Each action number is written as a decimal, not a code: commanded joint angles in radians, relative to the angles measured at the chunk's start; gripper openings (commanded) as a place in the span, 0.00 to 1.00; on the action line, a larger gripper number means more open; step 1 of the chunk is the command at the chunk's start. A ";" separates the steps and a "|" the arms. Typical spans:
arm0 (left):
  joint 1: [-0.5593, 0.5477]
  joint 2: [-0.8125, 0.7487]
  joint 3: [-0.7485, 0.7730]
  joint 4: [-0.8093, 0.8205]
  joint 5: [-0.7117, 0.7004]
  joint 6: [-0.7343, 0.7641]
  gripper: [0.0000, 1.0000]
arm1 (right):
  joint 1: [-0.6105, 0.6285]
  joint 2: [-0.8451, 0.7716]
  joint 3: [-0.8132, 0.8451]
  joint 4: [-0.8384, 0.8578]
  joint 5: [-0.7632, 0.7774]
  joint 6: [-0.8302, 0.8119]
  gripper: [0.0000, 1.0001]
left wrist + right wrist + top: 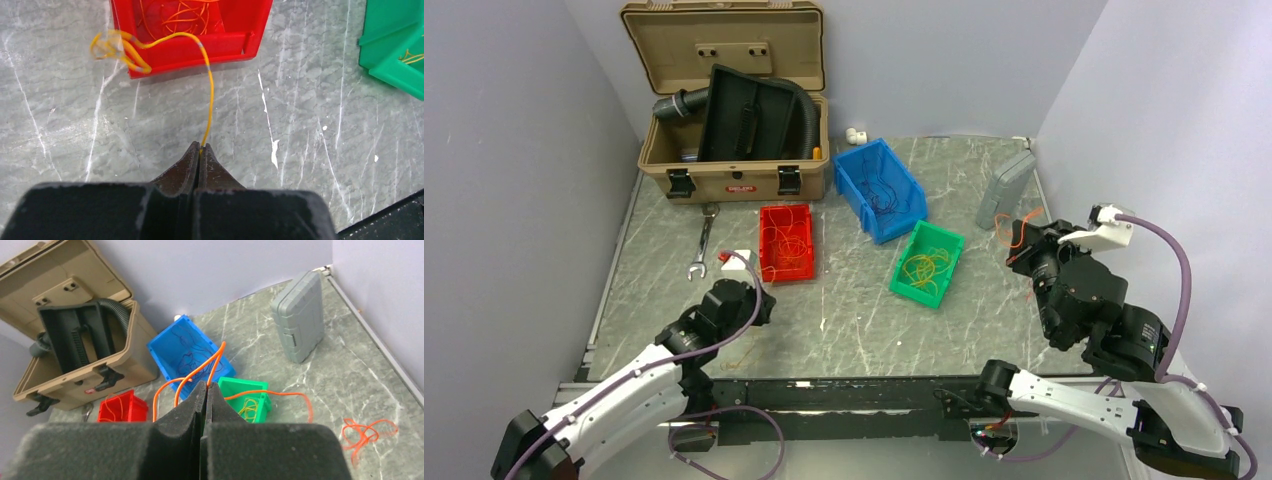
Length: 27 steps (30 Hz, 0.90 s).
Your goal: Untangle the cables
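My left gripper [200, 146] is shut on a thin yellow cable [211, 95]. That cable arcs up over the front wall of the red bin [190, 52] to a small yellow tangle [117, 47] at the bin's left corner. In the top view the left gripper [759, 300] sits just in front of the red bin [785, 242]. My right gripper [205, 385] is shut on orange cables [200, 369] that loop out to both sides. It is raised at the right [1021, 240], near the grey case. A loose orange tangle [367, 432] lies on the table.
A blue bin [879, 188] holds dark wires and a green bin [927, 262] holds yellow ones. An open tan toolbox [729, 110] with a black hose stands at the back left. A grey case [1006, 188] lies at the back right. A wrench [703, 240] lies left of the red bin.
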<state>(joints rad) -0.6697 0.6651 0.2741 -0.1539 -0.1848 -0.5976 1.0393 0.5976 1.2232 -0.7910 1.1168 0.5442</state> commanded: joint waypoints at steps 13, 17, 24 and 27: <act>0.010 -0.064 0.213 -0.111 0.093 0.140 0.00 | 0.001 0.196 0.065 0.159 -0.443 -0.174 0.00; 0.009 -0.075 0.275 -0.212 -0.016 0.144 0.00 | 0.000 0.270 0.085 0.239 -0.547 -0.217 0.00; 0.009 -0.094 0.367 -0.317 -0.092 0.160 0.00 | 0.001 0.447 0.164 0.356 -0.657 -0.280 0.00; 0.010 -0.101 0.399 -0.355 -0.097 0.160 0.00 | -0.002 0.520 0.208 0.402 -0.688 -0.305 0.00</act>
<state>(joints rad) -0.6624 0.5816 0.6071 -0.4431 -0.2375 -0.4561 1.0389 1.0542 1.3563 -0.5125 0.5076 0.3016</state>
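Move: The right hand holds the orange cable; the red bin lies about 40 cm to its left, 26 cm ahead and 36 cm below. At the same depth, the green bin is 20 cm ahead and 5 cm left of it, the blue bin 41 cm ahead and 15 cm left. The left hand holds the yellow cable low: the green bin is about 17 cm ahead and 39 cm right, the red bin 23 cm ahead and 5 cm right, both some 6 cm lower. Leftward, at nearly constant height, the right hand sweeps about 21 cm with the orange cable still pinched, passing high above the green bin's side of the table towards the red bin; its wrist swings counter-clockwise some 35 degrees and its left side dips a little. The left hand keeps its shut grip on the yellow cable and rises about 11 cm, fingers tipping up around 10 degrees. ##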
